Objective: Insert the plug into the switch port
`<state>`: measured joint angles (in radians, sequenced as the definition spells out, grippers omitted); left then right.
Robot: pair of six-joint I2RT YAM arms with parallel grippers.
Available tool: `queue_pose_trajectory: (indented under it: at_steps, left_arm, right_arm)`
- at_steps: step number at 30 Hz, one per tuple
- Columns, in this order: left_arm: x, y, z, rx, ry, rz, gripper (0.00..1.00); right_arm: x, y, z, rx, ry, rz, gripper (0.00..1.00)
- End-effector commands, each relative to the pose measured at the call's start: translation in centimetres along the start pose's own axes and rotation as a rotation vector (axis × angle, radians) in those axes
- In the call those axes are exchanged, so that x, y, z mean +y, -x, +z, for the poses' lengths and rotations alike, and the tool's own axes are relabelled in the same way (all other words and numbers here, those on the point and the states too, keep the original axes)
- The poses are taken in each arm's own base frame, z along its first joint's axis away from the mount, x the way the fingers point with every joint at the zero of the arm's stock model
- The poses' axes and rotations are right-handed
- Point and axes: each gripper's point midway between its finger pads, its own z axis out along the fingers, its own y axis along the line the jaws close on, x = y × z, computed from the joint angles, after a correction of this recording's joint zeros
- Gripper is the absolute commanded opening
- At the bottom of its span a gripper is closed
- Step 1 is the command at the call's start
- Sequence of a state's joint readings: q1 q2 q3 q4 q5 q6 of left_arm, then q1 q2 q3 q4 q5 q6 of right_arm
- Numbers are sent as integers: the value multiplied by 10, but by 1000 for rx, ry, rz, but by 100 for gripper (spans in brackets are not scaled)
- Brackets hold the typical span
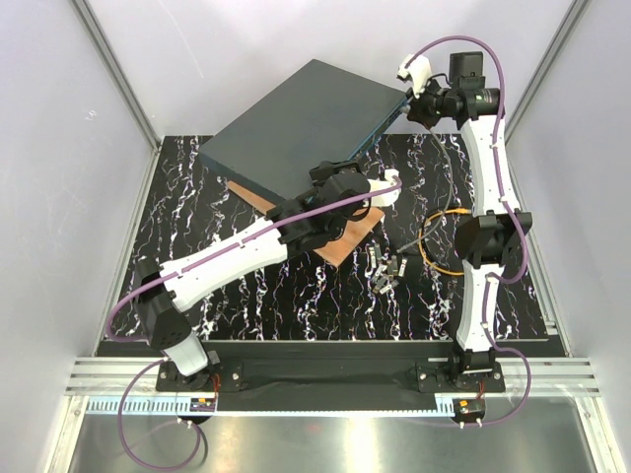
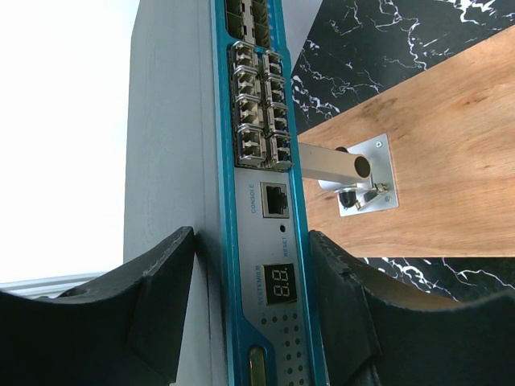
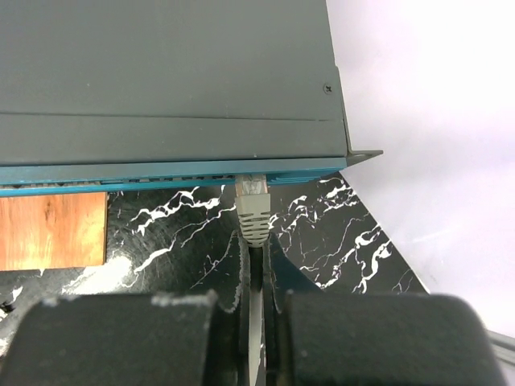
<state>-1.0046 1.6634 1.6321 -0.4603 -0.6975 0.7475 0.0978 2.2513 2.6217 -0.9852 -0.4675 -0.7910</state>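
Note:
The switch (image 1: pixel 296 123) is a flat dark grey box with a teal front face (image 2: pixel 273 241), raised off the mat. My left gripper (image 2: pixel 249 237) straddles its front edge near the small display, one finger on the top and one under the bottom, shut on it. In the right wrist view, a plug (image 3: pixel 253 205) with a grey ribbed boot has its tip in a switch port (image 3: pixel 251 178) near the face's right end. My right gripper (image 3: pixel 256 241) is shut on the grey cable just behind the boot. It reaches in at the switch's far right corner (image 1: pixel 412 96).
A wooden board (image 1: pixel 345 241) lies under the switch, with a metal post (image 2: pixel 330 165) on a small plate. Small grey modules (image 1: pixel 380 266) and an orange cable loop (image 1: pixel 434 258) lie on the marbled mat. White walls close in on both sides.

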Motion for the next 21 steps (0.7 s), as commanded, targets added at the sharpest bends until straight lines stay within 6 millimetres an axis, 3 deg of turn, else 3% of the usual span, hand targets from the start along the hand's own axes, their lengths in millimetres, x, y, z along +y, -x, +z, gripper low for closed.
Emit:
queue_pose_trajectory:
  at_steps: [1,8,11,13,14,15,17,21]
  left_arm:
    - [-1,-104,14,306,-68,66,0]
    - [-1,-102,15,303,-69,68,0]
    - [-1,-103,15,306,-68,65,0]
    - [0,-104,15,307,-70,55,0]
    - [1,-103,14,304,-69,45,0]
    - [1,-103,14,302,-70,40,0]
    - [4,-100,12,292,-71,22,0]
    - [11,-95,9,274,-57,-4,0]
  right_arm:
    - [62,171,26,-541,101,-269,0]
    - [80,155,51,-524,196,-164,0]
    - [78,148,57,-496,186,-144,1]
    - [75,148,51,-485,169,-143,6]
    - [78,139,53,-453,172,-150,9]
    - [77,142,44,-450,162,-157,12]
    - [82,124,44,-391,179,-156,21]
    - [85,114,17,-335,176,-139,51]
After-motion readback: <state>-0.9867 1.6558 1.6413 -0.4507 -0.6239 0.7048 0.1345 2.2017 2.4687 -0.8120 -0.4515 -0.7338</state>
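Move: The right hand pinches the cable right behind the plug, whose head is already at the switch port, about 3 cm ahead, 2 cm left and at much the same height. The switch's corner ear is some 6 cm ahead and 1 cm right. The wooden board's middle lies roughly 20 cm back, 20 cm left and 18 cm below. The port is about 12 cm ahead and 12 cm right of the left hand, which already grips the front panel. Forward and slightly left, the right hand eases the held plug barely half a centimetre towards the port, tilting a few degrees. Then its fingers open to nearly half, letting go of the cable, and the open hand slips about 2 cm left towards the panel. The left hand keeps the switch gripped, rolling some 5 degrees with its left side going down. ##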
